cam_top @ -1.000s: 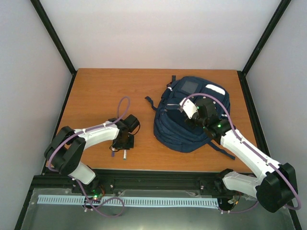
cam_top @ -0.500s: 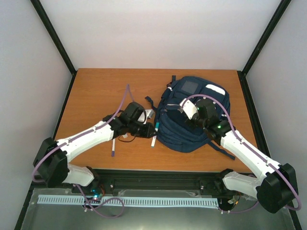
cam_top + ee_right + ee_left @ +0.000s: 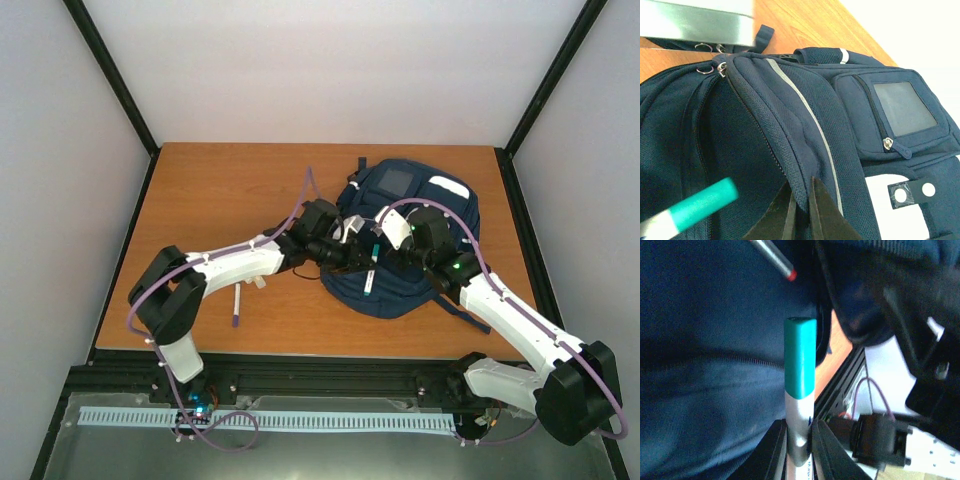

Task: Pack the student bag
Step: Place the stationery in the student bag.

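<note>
The student bag (image 3: 405,215), navy with thin white stripes, lies on the right half of the wooden table (image 3: 220,190). My right gripper (image 3: 395,243) is shut on the zip edge of the bag's flap (image 3: 801,192) and holds the pocket open. My left gripper (image 3: 360,257) reaches over the bag from the left, shut on a white marker with a teal cap (image 3: 369,275). In the left wrist view the marker (image 3: 800,360) sticks out from the jaws over the bag's blue fabric (image 3: 705,365). Its teal cap (image 3: 695,207) also shows at the pocket's mouth in the right wrist view.
A pen with a purple end (image 3: 236,305) lies on the table near the front left. A grey pen with a red tip (image 3: 774,257) rests against the bag's fabric. One of the bag's dark straps (image 3: 312,210) trails out to its front right. Black frame posts (image 3: 110,75) stand at the table's sides.
My left arm has swung right from the front left of the table to over the bag, carrying the marker. The right arm has stayed put, still gripping the flap.
</note>
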Robot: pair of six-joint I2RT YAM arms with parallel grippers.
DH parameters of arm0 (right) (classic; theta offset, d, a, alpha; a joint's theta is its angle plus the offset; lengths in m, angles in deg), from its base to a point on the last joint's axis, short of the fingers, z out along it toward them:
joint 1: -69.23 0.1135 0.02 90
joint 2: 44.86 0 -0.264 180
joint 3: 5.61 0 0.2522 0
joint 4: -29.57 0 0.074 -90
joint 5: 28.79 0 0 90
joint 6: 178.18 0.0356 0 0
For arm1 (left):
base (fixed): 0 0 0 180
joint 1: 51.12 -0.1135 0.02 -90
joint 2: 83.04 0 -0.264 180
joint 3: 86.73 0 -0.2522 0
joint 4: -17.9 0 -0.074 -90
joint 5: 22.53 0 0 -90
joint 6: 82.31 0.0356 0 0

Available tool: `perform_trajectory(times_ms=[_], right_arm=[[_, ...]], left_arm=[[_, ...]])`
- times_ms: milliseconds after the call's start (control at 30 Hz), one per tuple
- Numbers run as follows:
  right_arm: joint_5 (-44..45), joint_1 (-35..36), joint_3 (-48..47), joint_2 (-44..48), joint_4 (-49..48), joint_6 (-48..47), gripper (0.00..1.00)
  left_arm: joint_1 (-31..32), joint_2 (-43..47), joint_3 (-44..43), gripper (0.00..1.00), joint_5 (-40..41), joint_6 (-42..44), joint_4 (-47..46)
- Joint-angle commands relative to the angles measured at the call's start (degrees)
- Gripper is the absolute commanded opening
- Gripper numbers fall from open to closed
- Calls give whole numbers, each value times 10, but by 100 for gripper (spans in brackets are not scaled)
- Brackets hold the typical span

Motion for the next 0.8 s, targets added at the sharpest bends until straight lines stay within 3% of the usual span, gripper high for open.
perform_trajectory(times_ms=[0,133,267,367,767], right_arm=[[8,-3,0,9,-40,1,3],[7,-3,0,8,-41,1,3],[8,-3,1,9,-42,0,3],[9,-4,2,9,-41,0,3],[8,-5,3,9,-42,-2,3]], left_arm=[[3,-28,-38,1,22,-84,-78],[3,-39,-21,1,96,-176,-130],[16,-13,49,1,219,-280,-263],[22,-21,30,1,275,-304,-263],[22,-119,-34,1,315,-408,-318]])
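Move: The left hand already holds the teal-capped marker; the bag's opening, under the flap, lies about 8 cm ahead of it, 4 cm to its right and some 3 cm lower. The flap edge pinched by the right hand is roughly 7 cm ahead, 8 cm right and 3 cm above the left hand; the mesh window pocket sits about 19 cm ahead and 6 cm right, a little lower. From the right hand the opening lies about 4 cm left, 1 cm ahead and 6 cm below. Reaching forward some 10 cm at nearly constant height and easing slightly right late on, the left hand carries the marker into the bag's opening, its fingers passing under the raised flap. Its wrist swings nearly 40 degrees counter-clockwise, turning the fingers from pointing right to pointing forward-right and down, the grip unchanged. The right hand stays put, still pinching the flap edge to hold the bag open. ##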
